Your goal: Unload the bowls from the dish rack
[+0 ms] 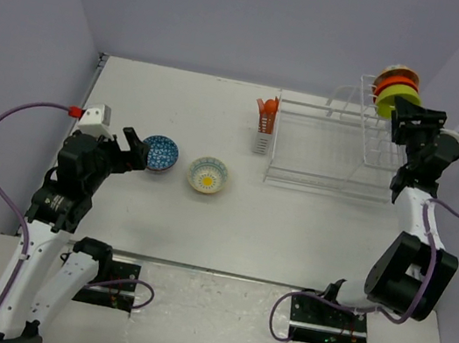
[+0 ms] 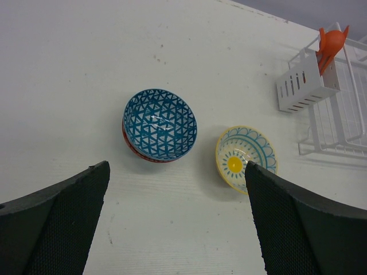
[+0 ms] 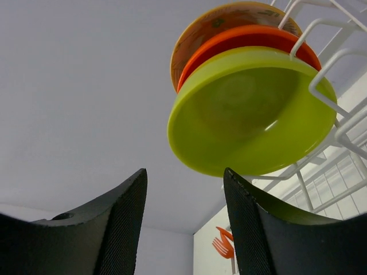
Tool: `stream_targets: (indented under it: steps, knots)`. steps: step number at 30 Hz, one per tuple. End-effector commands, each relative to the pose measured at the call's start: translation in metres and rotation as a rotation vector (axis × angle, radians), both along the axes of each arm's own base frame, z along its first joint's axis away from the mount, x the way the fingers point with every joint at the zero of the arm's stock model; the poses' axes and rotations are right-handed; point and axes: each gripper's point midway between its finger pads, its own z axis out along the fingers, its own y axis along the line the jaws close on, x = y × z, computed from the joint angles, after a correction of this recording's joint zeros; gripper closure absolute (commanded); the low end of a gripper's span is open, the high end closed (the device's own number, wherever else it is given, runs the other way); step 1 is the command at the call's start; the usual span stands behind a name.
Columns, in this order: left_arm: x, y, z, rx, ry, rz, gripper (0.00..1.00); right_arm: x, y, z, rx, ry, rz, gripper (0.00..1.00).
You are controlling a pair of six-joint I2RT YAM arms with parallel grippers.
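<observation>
The white wire dish rack (image 1: 331, 149) stands at the back right. In its raised slots stand a lime-green bowl (image 1: 395, 101) (image 3: 252, 117), an orange bowl (image 1: 397, 81) (image 3: 241, 37) and a cream bowl (image 3: 221, 17) behind. My right gripper (image 1: 412, 119) (image 3: 184, 189) is open right below the lime-green bowl's rim, empty. A blue-patterned bowl (image 1: 160, 152) (image 2: 160, 123) and a cream bowl with a yellow centre (image 1: 208, 175) (image 2: 245, 157) sit on the table at the left. My left gripper (image 1: 131, 147) (image 2: 175, 220) is open and empty, just near of the blue bowl.
A white utensil caddy (image 1: 262, 137) (image 2: 301, 89) with an orange fork (image 1: 267, 111) (image 2: 331, 46) hangs on the rack's left end. Grey walls close the table at the back and sides. The rack's flat part holds no dishes.
</observation>
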Motion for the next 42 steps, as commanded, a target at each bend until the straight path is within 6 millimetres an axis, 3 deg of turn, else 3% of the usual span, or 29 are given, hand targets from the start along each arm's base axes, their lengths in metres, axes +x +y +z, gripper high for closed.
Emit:
stream_targets:
  steps: [1, 5, 6, 9, 33, 42]
  knots:
    - [0.003, -0.005, 0.002, 0.020, -0.019, -0.037, 0.00, 0.001, 0.000, 0.036, -0.025, -0.129, 0.010, 0.43]
    - [0.004, -0.006, 0.001, 0.019, -0.014, -0.040, 0.00, 0.001, -0.002, 0.026, 0.015, -0.162, 0.004, 0.48]
    - [0.004, -0.006, 0.001, 0.019, -0.014, -0.041, 0.00, 0.000, -0.002, 0.033, 0.002, -0.207, 0.007, 0.48]
    - [0.004, -0.006, 0.000, 0.020, -0.009, -0.041, 0.00, 0.004, -0.003, 0.029, 0.006, -0.199, 0.011, 0.54]
    - [0.003, -0.008, 0.000, 0.021, -0.013, -0.048, 0.00, 0.036, -0.012, 0.037, 0.027, -0.160, -0.018, 0.64]
    - [0.003, -0.008, 0.000, 0.020, -0.014, -0.051, 0.00, 0.041, -0.014, 0.040, 0.028, -0.162, -0.035, 0.79]
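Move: Straight ahead of the right hand, the lime-green bowl leans on edge in the rack, its middle about 5 cm farther out, 1 cm to the right and 4 cm lower, with its top rim just ahead of the parted fingers. The orange bowl is nested about 2 cm beyond it and the patterned bowl about 4 cm beyond it, both roughly in line and at the same height. From the left hand the green bowl is about 25 cm ahead, 60 cm right and slightly higher. Easing the right hand forward about 3.5 cm and up some 2 cm brings its rolled-over fingers onto the green bowl's top rim, the lower finger inside the bowl and the upper one outside. The fingertips tip up roughly 5 degrees early on, and the fingers close from half open to about a quarter, narrowing around the rim without visibly clamping it yet. ##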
